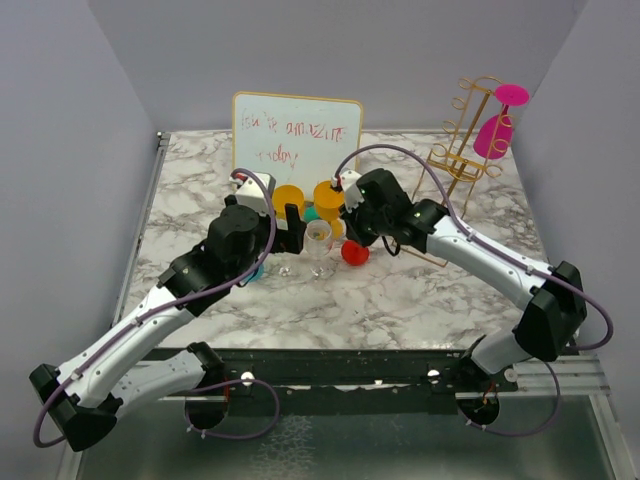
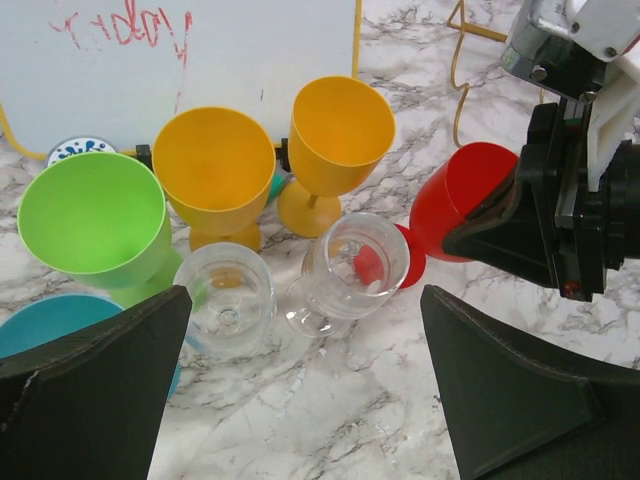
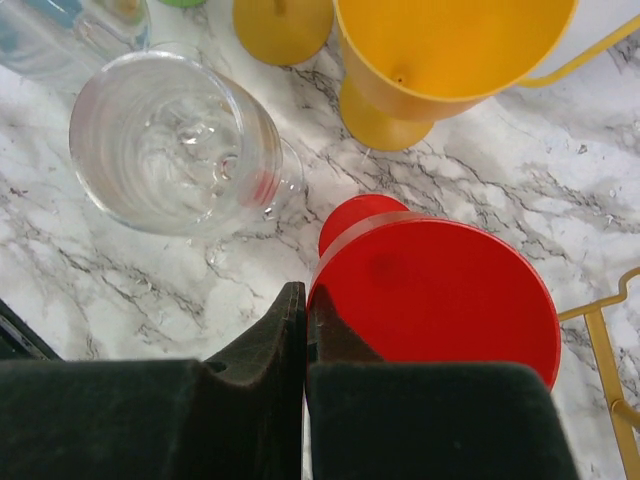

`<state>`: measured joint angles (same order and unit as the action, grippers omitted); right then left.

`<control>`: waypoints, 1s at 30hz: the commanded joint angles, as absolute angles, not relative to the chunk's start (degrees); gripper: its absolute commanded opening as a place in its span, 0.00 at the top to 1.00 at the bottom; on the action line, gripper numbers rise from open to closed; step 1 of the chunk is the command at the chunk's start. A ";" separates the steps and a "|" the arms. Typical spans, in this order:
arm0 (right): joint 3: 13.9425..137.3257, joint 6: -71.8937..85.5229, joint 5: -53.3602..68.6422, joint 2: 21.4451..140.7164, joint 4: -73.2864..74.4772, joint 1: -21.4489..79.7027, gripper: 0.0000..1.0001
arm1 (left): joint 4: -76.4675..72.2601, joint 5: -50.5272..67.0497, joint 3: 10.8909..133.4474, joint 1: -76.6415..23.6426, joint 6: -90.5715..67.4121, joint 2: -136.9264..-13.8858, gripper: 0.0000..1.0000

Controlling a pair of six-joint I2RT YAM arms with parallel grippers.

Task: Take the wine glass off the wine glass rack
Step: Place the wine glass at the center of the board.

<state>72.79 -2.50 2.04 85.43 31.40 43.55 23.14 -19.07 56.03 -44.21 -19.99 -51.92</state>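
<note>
The gold wire wine glass rack (image 1: 458, 160) stands at the back right of the table. A pink wine glass (image 1: 494, 136) hangs bowl-down from its upper hooks. My right gripper (image 3: 308, 296) is shut on the rim of a red wine glass (image 3: 440, 295), one finger inside the bowl and one outside. The red wine glass (image 2: 462, 195) leans, with its foot on the marble in the middle of the table. My left gripper (image 2: 300, 400) hangs open above bare marble, just in front of two clear glasses (image 2: 350, 265), holding nothing.
Two yellow glasses (image 2: 340, 135), a green one (image 2: 90, 215) and a teal one (image 2: 45, 320) crowd in front of a whiteboard (image 1: 296, 130). A clear glass (image 3: 175, 145) stands right beside the red one. The rack's base wire (image 3: 605, 350) lies to the red glass's right.
</note>
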 commanded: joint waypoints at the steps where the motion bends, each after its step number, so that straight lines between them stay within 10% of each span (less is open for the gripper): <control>1: 76.31 -3.39 0.54 88.39 30.32 44.13 0.95 | 25.26 -21.60 57.72 -43.86 -18.39 -50.37 0.01; 30: 84.50 -1.24 9.86 82.77 33.76 44.12 0.60 | 26.10 -20.04 57.57 -43.77 -18.45 -49.91 0.01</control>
<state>82.43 -1.69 2.20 88.97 35.27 43.62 25.65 -21.50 56.03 -44.21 -18.85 -48.99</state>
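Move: In the right hand's closed fingers, pinched by its near-left rim, the red wine glass has its middle about 2 cm ahead, 2 cm right and 6 cm below. The nearest clear glass stands some 6 cm left and 1 cm back; the right-hand yellow glass is roughly 8 cm ahead and 3 cm left, both about 6 cm below. From the left hand the red glass lies about 6 cm ahead, 14 cm right and 16 cm down. Easing the red glass into its place beside the clear one, the right hand goes forward about 2.5 cm and slightly left, almost level, while its fingers begin to part and let go of the rim. It pauses there, still opening to a bit over a third, then rises some 4 cm with a slight draw back. ##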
